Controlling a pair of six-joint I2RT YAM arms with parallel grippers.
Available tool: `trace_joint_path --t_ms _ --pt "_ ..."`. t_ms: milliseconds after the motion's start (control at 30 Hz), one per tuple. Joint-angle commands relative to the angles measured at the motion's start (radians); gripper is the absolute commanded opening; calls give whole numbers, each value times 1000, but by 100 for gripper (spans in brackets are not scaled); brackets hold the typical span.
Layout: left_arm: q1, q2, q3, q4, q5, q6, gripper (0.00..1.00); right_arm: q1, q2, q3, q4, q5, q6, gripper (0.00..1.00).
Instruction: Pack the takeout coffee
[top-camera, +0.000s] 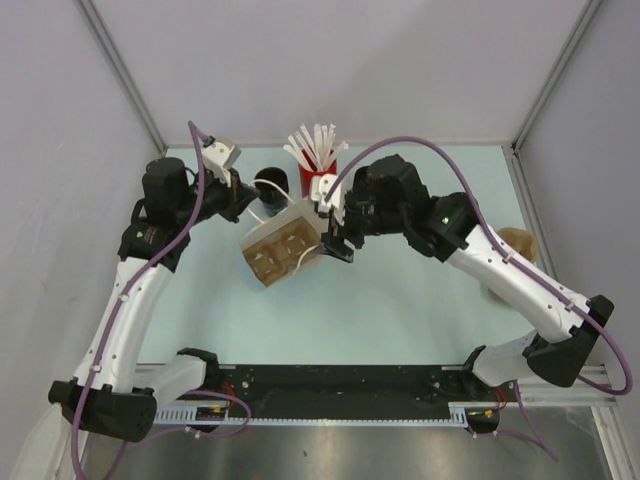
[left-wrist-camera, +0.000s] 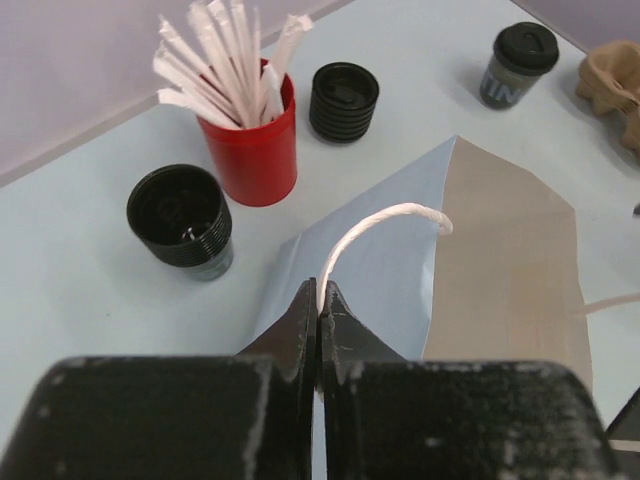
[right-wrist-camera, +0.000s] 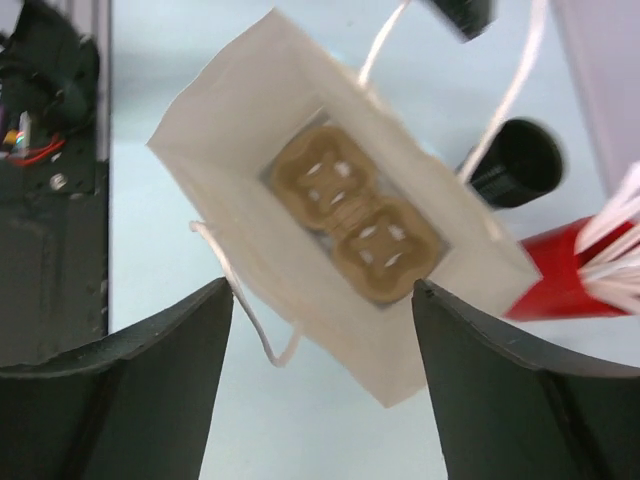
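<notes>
A white paper bag (top-camera: 300, 212) (right-wrist-camera: 230, 160) stands open mid-table with a tan two-hole tray (top-camera: 280, 255) (right-wrist-camera: 355, 215) on its bottom. My left gripper (top-camera: 247, 203) (left-wrist-camera: 320, 292) is shut on the bag's white string handle (left-wrist-camera: 385, 225). My right gripper (top-camera: 335, 248) (right-wrist-camera: 322, 288) hangs open above the bag's near edge, with the bag's other string handle between its fingers. One black takeout coffee cup (top-camera: 270, 183) (left-wrist-camera: 180, 215) (right-wrist-camera: 520, 160) stands on the table just beyond the bag, left of the red cup. None of the cups is inside the bag.
A red cup of white sticks (top-camera: 318, 165) (left-wrist-camera: 250, 140) stands behind the bag. In the left wrist view a second black ridged cup (left-wrist-camera: 345, 100) and a lidded cup (left-wrist-camera: 520, 62) stand farther off. A spare cardboard tray (top-camera: 515, 245) (left-wrist-camera: 615, 80) lies at the right.
</notes>
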Motion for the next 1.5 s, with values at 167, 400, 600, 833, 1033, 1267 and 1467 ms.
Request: trace_joint_path --t_ms 167,400,600,833,1033,1267,1467 --pt "80 31 50 34 -93 -89 0 -105 31 156 92 2 116 99" --pt "92 68 73 26 -152 -107 1 -274 -7 67 199 1 235 100" --pt "106 100 106 14 -198 -112 0 -472 -3 -3 235 -105 323 100" --pt "123 125 111 1 -242 -112 7 -549 -13 -85 190 -145 303 100" --pt "134 152 135 -34 -262 -112 8 -590 -29 -111 170 -138 285 100" --pt "137 129 126 -11 -247 -139 45 -604 -51 -167 188 -148 277 100" --pt "137 96 178 -29 -161 -121 71 -604 -65 -192 205 -151 278 100"
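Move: The paper bag, its handle already in the left fingers, leans with its mouth towards the robot; its middle is about 11 cm right, 2 cm back and 16 cm below the left hand. From that hand the open black cup stands some 17 cm ahead, 2 cm right, and the red straw holder 18 cm ahead, 17 cm right. From the right hand the bag's middle is about 12 cm left, 5 cm ahead and 16 cm lower; the black lids lie some 28 cm ahead, 11 cm right. Carry the pinched handle about 7 cm left and 6 cm forward with the left gripper, turning it some 20 degrees counter-clockwise and easing down slightly to bring the bag upright; near the end, open the fingers around the handle. Meanwhile spread the right fingers fully and pull away from the bag, first forward and up, then right and down, turning clockwise, towards the lids. ##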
